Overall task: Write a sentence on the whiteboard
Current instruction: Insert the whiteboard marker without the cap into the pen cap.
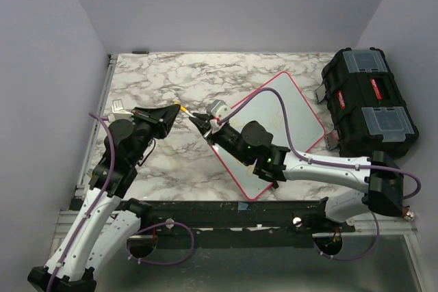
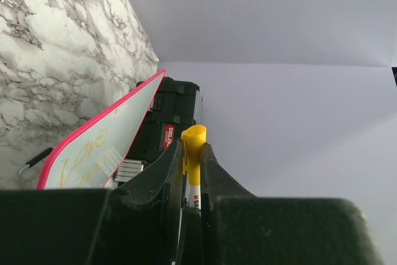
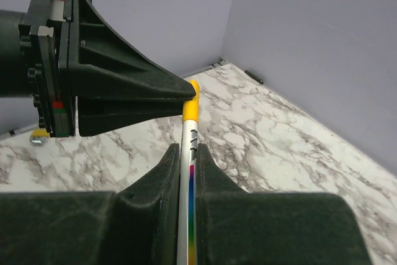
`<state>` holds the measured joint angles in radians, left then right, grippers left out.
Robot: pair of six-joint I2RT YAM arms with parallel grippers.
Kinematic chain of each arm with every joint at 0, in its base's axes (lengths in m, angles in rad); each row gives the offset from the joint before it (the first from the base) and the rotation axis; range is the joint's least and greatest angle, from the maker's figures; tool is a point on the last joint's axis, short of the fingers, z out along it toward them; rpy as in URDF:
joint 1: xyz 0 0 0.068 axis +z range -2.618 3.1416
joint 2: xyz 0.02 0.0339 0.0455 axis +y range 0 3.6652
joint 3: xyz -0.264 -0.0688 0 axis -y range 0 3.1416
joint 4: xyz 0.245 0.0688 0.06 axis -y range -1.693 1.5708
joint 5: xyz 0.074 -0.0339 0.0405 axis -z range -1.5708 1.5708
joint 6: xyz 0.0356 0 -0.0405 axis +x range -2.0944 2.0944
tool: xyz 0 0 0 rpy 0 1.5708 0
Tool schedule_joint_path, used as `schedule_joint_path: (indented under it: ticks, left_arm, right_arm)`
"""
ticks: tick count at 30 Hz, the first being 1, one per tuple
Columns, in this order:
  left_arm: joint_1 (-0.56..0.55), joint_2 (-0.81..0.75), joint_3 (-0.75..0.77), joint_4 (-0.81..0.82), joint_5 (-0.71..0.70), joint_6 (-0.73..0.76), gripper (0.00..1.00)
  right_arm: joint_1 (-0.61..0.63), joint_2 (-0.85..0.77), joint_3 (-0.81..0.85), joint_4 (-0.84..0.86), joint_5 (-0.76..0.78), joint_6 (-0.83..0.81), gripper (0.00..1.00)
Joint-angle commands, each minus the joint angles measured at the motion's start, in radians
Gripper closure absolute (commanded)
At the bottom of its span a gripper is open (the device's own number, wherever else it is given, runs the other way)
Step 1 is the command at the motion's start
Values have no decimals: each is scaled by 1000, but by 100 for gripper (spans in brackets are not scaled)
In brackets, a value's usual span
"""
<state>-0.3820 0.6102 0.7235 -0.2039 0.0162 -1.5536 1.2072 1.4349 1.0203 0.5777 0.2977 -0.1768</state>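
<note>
The whiteboard, glossy white with a pink-red rim, lies right of centre on the marble table. The sentence shows as faint yellow handwriting on the board in the left wrist view. My right gripper is shut on a marker with a white barrel and a rainbow stripe. My left gripper is shut on a yellow hollow-ended cap. The two grippers meet tip to tip left of the board. The marker's yellow end reaches the left gripper's fingers; the join itself is hidden.
A black toolbox with clear lid compartments stands at the far right, beside the board. Purple walls close in the table on three sides. A small white camera sits on my left wrist. The right arm stretches across the board's near part.
</note>
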Motion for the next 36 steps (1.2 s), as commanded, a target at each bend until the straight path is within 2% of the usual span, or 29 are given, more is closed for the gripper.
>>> schedule_joint_path:
  ticks: [1,5,12,17,19,21,25,28,36]
  left_arm:
    - [-71,1,39,-18,251,38,100]
    - [-79,0,35,-7,248,37,100]
    - [-100,7,23,30,225,42,100]
    - [-103,-3,25,25,219,61,99]
    - [-103,-16,33,1,201,83,81]
    - [-104,-36,27,4,181,97,60]
    - [-102,-64,10,11,151,107,41]
    - [-102,-65,11,5,144,117,36]
    - [-102,-75,3,8,118,105,38]
  right_arm:
    - [8,41,28,-50,-148,-166,99]
    - [9,49,28,-43,-142,-206,99]
    - [8,53,8,68,-81,-13,99]
    - [8,50,1,80,-67,32,99]
    - [8,32,-7,86,-46,38,99]
    - [9,9,-15,88,-31,40,99]
    - [8,-33,-23,87,-10,52,99]
    - [9,-49,-22,81,-9,58,99]
    - [8,-74,-30,71,-7,75,99]
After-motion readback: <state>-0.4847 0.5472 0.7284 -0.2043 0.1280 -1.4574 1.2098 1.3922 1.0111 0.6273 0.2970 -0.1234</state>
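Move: Between the left fingers sits the yellow cap, already over the marker's end. The white marker is held in the right hand, its middle about 4 cm back, 5 cm right and 1 cm lower than the left hand. From the right hand the cap lies about 4 cm ahead, 5 cm left and 1 cm up. The whiteboard's middle is some 27 cm right of the left hand, level with it and roughly 30 cm below. Holding cap and marker together nearly in place, the right wrist rocks roughly 10 degrees and back while the left fingers keep their pinch. Then the left fingers open, let go of the cap and draw back and right about 5 cm, turning clockwise and rising slightly. The right hand keeps its grip on the marker and lifts it nearly 3 cm. ##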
